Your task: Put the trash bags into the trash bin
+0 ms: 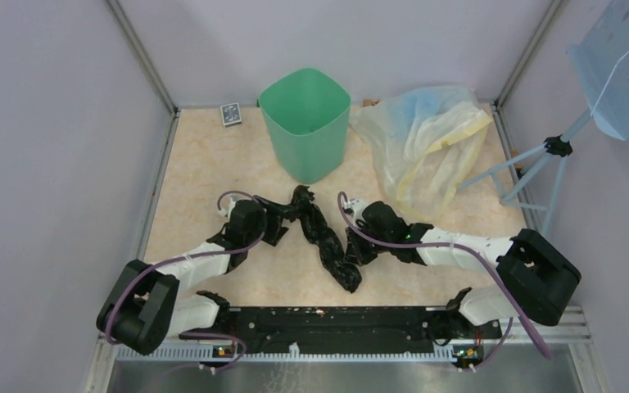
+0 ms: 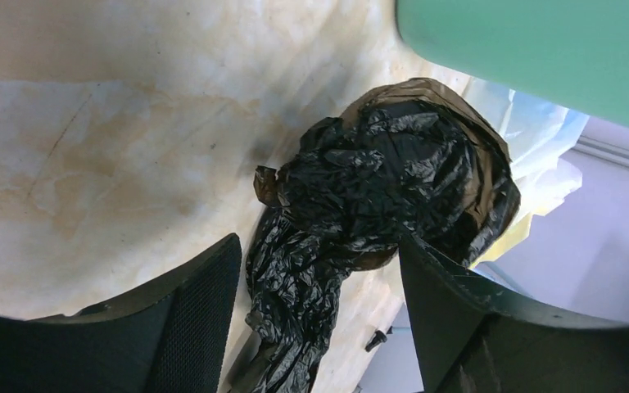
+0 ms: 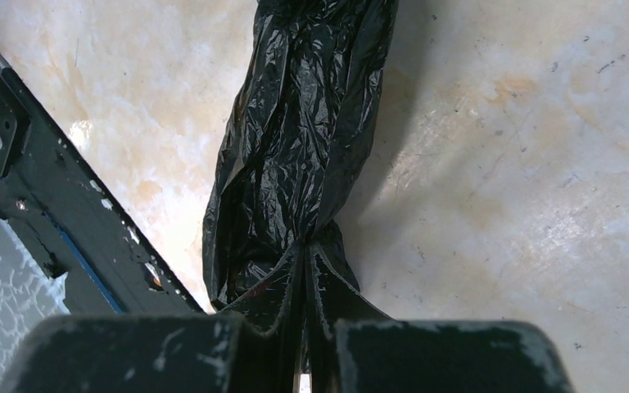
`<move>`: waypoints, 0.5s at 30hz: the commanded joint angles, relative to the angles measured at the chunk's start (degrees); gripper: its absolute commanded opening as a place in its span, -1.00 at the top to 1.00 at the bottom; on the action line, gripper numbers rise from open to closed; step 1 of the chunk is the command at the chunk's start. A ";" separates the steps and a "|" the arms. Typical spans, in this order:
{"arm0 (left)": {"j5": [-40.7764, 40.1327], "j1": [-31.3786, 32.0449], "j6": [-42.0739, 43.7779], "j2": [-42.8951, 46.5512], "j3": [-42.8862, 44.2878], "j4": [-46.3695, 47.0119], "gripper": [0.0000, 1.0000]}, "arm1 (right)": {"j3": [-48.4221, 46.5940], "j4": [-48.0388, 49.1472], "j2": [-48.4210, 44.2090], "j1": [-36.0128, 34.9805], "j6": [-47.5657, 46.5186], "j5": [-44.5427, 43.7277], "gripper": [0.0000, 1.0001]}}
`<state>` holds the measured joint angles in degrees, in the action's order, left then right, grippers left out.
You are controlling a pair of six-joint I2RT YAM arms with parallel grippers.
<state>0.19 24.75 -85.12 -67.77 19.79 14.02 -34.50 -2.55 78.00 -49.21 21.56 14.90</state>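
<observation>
The black trash bag (image 1: 321, 236) lies twisted into a long rope on the table in front of the mint-green trash bin (image 1: 305, 123). My left gripper (image 1: 273, 221) is open at the bag's left end. In the left wrist view the crumpled bag (image 2: 377, 180) lies between the two spread fingers (image 2: 188, 319), below the bin wall (image 2: 540, 41). My right gripper (image 1: 352, 244) is shut on the bag near its lower end. In the right wrist view its jaws (image 3: 305, 250) pinch the bag (image 3: 303, 139), which stretches away from them.
A pale translucent plastic heap (image 1: 426, 135) lies right of the bin. A light-blue perforated panel (image 1: 622, 57) stands on a tripod at the far right. A small card box (image 1: 230, 114) sits at the back left. A black rail (image 1: 328, 319) runs along the near edge.
</observation>
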 commanded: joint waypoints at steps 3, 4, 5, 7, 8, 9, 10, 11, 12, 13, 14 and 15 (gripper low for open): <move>-4.84 -0.33 -2.13 -5.63 1.67 11.12 -0.40 | -0.22 1.76 -2.01 -1.01 -0.55 0.37 1.00; -5.87 -0.32 -1.50 -6.74 2.18 11.61 -0.33 | -0.34 1.63 -1.91 -1.06 -0.55 0.20 1.00; -6.43 -0.41 -1.31 -7.63 2.79 11.68 -0.19 | -0.45 1.36 -1.90 -1.06 -0.56 -0.01 1.00; -7.25 -0.68 -0.06 -9.40 3.37 12.58 0.16 | -0.81 0.32 -2.22 -1.06 -0.56 -1.15 1.00; -7.69 -0.88 0.54 -9.92 3.48 12.57 0.38 | -0.97 -0.19 -2.54 -1.06 -0.56 -1.76 1.00; -7.76 -1.30 1.14 -10.27 3.51 12.39 0.71 | -1.12 -0.70 -3.20 -1.06 -0.56 -2.51 1.00; -7.45 -1.91 2.16 -10.35 3.43 12.35 0.98 | -1.32 -1.48 -4.35 -1.06 -0.56 -3.43 1.00; -6.59 -2.90 3.92 -10.39 3.41 12.19 1.00 | -1.47 -2.47 -5.46 -1.06 -0.35 -4.98 1.00; -5.67 -4.07 5.90 -9.94 3.41 11.55 1.00 | -1.67 -3.79 -6.91 -1.06 0.12 -7.51 1.00; -4.92 -5.27 7.79 -8.91 3.41 10.21 1.00 | -1.96 -5.53 -8.47 -1.02 0.45 -10.57 1.00; -4.47 -6.44 10.31 -7.82 3.46 8.46 1.00 | -2.24 -7.31 -10.02 -0.98 0.89 -14.62 1.00; -3.92 -7.85 12.37 -6.68 3.49 6.47 1.00 | -2.50 -9.33 -11.71 -0.83 1.53 -20.16 1.00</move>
<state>-4.58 20.80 -81.41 -77.62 21.67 22.72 -34.52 -6.57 73.03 -49.56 21.71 9.08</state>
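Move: The trash bag (black) lies slantwise between the hands. Its far end stands about 6 cm ahead of the open left fingers, 3 cm to their right and 2 cm lower; the right gripper already pinches its near part, with that far end some 15 cm ahead and 12 cm to the left. The green trash bin stands about 18 cm ahead and 5 cm right of the left hand. The clear bag lies 19 cm ahead and 34 cm right of the left hand. Slide the left gripper forward about 4 cm and slightly down onto the trash bag's far end, shutting the wide-open fingers fully on the way to pinch its gathered plastic, then draw left. Keep the right fingers shut on the near part, hold still at first, then start lifting and easing right, roughly 2 cm in all. ##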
